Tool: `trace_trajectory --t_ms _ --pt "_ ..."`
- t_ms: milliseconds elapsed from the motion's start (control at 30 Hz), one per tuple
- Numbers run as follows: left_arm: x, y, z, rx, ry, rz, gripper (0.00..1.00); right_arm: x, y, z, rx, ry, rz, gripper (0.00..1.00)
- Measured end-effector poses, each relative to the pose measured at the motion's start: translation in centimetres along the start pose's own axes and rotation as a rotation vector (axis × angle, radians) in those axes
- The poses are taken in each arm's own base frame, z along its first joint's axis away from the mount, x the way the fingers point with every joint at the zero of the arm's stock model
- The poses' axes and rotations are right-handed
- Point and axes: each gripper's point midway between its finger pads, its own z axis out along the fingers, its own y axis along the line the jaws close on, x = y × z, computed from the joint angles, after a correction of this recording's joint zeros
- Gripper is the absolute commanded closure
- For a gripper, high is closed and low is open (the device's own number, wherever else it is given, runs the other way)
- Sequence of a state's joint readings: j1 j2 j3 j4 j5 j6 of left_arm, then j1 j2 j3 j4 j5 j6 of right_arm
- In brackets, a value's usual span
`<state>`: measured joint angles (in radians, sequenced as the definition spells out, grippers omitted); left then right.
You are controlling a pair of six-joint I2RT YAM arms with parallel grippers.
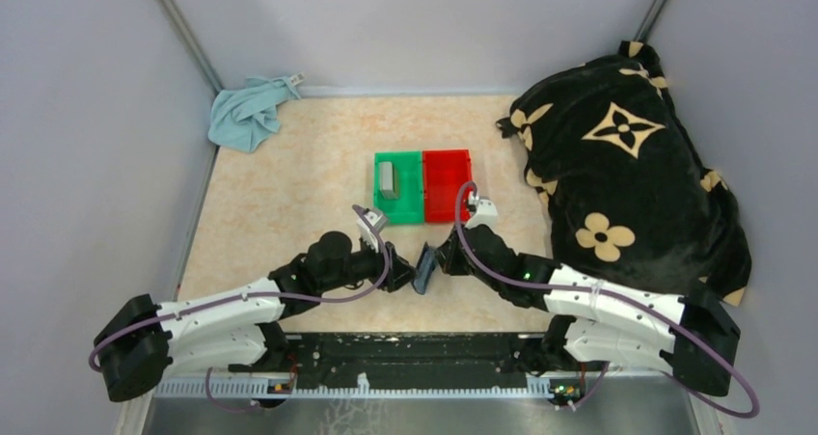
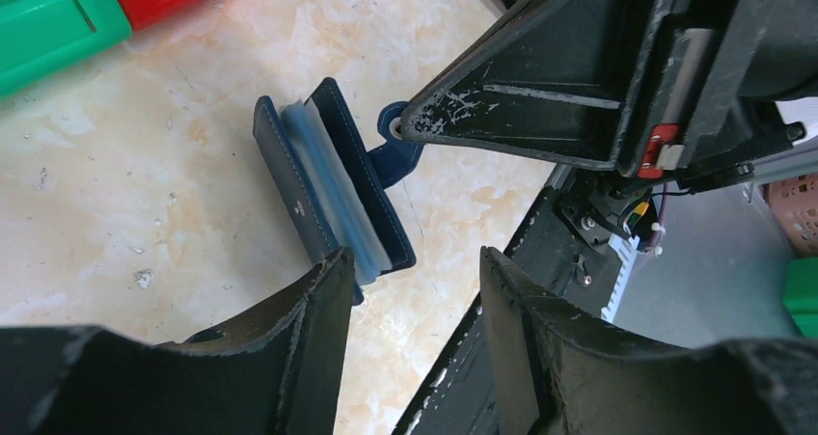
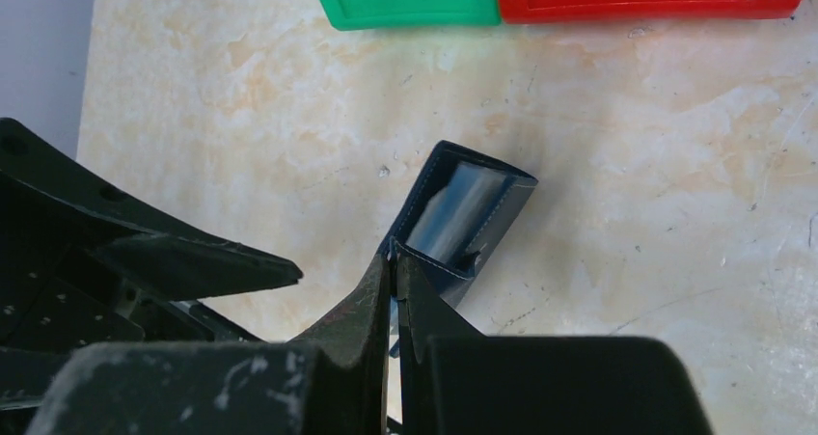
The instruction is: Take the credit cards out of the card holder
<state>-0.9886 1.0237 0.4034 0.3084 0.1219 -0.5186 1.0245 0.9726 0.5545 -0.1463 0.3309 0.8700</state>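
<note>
The navy card holder stands on edge, partly open, between my two grippers. My right gripper is shut on one thin flap of the card holder; in the left wrist view its finger meets the snap tab. My left gripper is open with nothing between its fingers, its left fingertip right at the card holder's near corner. Pale blue-grey sheet edges show between the flaps; I cannot tell whether they are credit cards. A grey block lies in the green bin.
The red bin adjoins the green one just behind the grippers. A black flower-patterned blanket fills the right side. A light blue cloth lies in the far left corner. The metal base rail runs along the near edge.
</note>
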Motion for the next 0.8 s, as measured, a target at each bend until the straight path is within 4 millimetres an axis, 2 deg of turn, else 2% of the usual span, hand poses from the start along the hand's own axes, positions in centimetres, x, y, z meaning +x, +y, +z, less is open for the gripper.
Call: trace_trajectory --t_ms 267,367,467,600,800 --pt "-2.0 -0.5 -1.2 -0.002 -0.081 0.013 0.42 -0.6 -0.6 0.3 0.014 -0.005 -0.002 1.0" --pt "-2.0 -0.3 -1.2 -0.011 -0.081 0.015 0.42 -0.7 -1.4 0.5 0.037 -0.006 0.025 1.0" --pt "-1.7 -0.1 -1.0 -0.018 -0.072 0.013 0.42 0.0 -3.3 0.5 0.08 0.001 0.063 1.0" --pt "-1.0 0.4 -0.6 -0.033 -0.045 0.01 0.43 0.6 -6.8 -0.3 0.151 -0.007 0.133 1.0" --pt "-0.2 0.9 -0.2 -0.049 -0.016 0.006 0.44 1.2 -9.7 -0.6 0.246 0.016 0.172 1.0"
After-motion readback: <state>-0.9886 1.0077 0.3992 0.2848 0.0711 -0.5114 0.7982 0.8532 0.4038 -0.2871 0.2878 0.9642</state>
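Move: My right hand already pinches the card holder's flap. The half-closed card holder's middle lies about 3 cm to the left, 2 cm back and 7 cm below that hand. The red tray is some 15 cm ahead and 3 cm to the right, the green tray 15 cm ahead and 9 cm to the left, both roughly 11 cm lower. From my empty left hand the card holder lies about 4 cm right, 2 cm ahead and 7 cm down. Keeping the flap pinched in my shut right fingers, I hold nearly still at first. Then I draw it about 8 cm to the right and some 6 cm down, swinging the hand about 15 degrees clockwise, to pull the near cover away from the cards. My left hand, fingers still half open, bobs up about 2 cm beside the card holder and sinks back. ##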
